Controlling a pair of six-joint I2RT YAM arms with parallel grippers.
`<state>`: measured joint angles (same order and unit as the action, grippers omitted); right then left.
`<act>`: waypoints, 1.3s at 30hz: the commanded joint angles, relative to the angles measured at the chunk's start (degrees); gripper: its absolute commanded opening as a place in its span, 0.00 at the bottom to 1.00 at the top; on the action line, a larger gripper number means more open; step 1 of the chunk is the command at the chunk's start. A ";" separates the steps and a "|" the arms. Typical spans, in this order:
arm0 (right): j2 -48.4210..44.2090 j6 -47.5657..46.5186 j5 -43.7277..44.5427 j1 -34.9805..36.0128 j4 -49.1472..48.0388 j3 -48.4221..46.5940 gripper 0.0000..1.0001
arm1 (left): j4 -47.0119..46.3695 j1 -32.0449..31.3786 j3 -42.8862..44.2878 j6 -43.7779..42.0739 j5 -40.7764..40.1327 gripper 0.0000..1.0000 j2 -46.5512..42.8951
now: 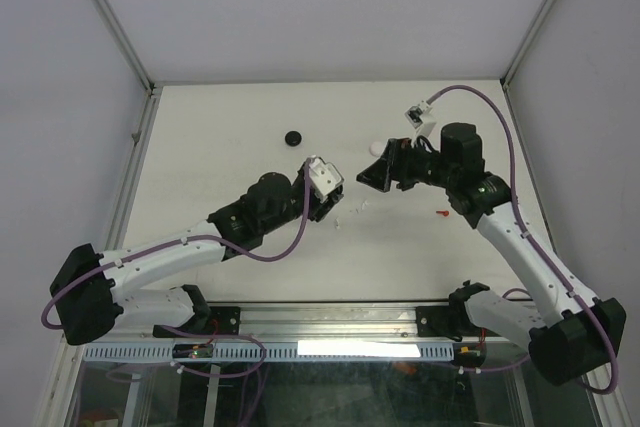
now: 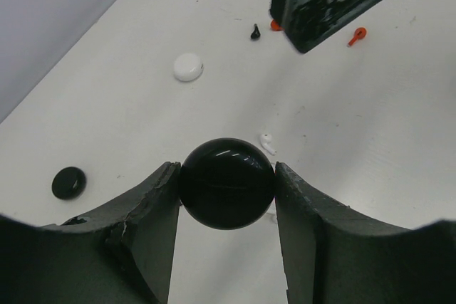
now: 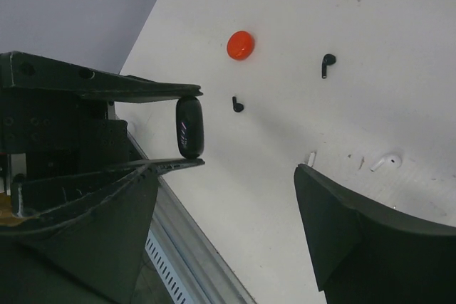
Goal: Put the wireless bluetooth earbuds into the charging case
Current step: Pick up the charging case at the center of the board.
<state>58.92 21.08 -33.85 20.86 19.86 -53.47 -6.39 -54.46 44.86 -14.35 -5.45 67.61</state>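
Note:
My left gripper [image 2: 228, 176] is shut on a glossy black round charging case [image 2: 228, 184], held off the table by its two sides. In the right wrist view that case [image 3: 189, 127] shows edge-on between the left arm's fingers. My right gripper [image 3: 228, 204] stands open just to the right of it, with nothing between its fingers [image 3: 356, 240]. Small earbuds lie on the table: two black [image 3: 327, 64] [image 3: 236, 105], two white ones [image 3: 387, 162] and a red one [image 2: 358, 34]. From above, the two grippers [image 1: 330, 205] [image 1: 372, 177] face each other near mid-table.
A white disc [image 2: 188, 67], a black disc [image 2: 68, 182] and a red disc [image 3: 240, 45] lie on the table. The metal rail of the table's near edge [image 3: 192, 247] shows at the lower left of the right wrist view. Grey walls enclose the left, back and right sides.

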 commanded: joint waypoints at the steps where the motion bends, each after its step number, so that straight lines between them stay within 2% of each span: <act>1: 1.14 2.09 -0.20 3.72 -6.13 -2.97 0.77 | -7.99 -2.94 -0.55 -3.37 -0.54 0.45 -0.20; 8: 4.82 2.39 -0.25 8.86 -8.54 -3.01 0.61 | -9.65 -4.51 -0.64 -4.06 -1.53 0.45 0.50; 16: 5.48 2.55 -0.15 11.07 -10.78 -1.60 0.45 | -10.65 -4.78 -1.18 -4.02 -0.97 0.45 0.41; 23: 4.77 1.50 -0.20 11.25 -10.56 -1.13 0.14 | -11.28 -4.78 -2.24 -3.29 -0.60 0.48 -0.68; 27: 3.62 -1.40 0.37 11.20 -8.63 -1.56 0.01 | -11.71 -4.78 -3.11 -1.82 -0.61 0.58 -1.94; 35: 1.82 -10.39 -0.65 10.59 -1.67 -5.24 0.00 | -12.42 -3.65 -7.02 5.34 2.24 0.71 -6.72; 39: 1.96 -15.68 -3.50 10.35 3.12 -8.27 0.00 | -13.40 0.42 -9.64 10.22 9.95 0.72 -10.79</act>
<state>62.48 12.69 -34.02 31.59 19.49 -56.51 -15.16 -57.36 37.01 -10.46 -3.66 61.34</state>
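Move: The left hand already holds the charging case at its fingertips; the right hand's open fingers, where it is being taken, are about 3 cm ahead, 10 cm right and 3 cm higher. From the right hand the case lies some 9 cm left, 2 cm back and 3 cm below. One white earbud lies on the board about 3 cm ahead, 1 cm right and 20 cm under the left hand; another is roughly 3 cm ahead, 1 cm left and 24 cm below the right hand. The right fingers close across the case's flat faces and pinch it in mid-air, after reaching about 6 cm left and slightly back while turning a little counter-clockwise. The left hand brings the case some 3 cm right and back, lifts it slightly and holds it there, then opens and comes free, backing off back and left as the right hand eases back and right with its grip kept. ##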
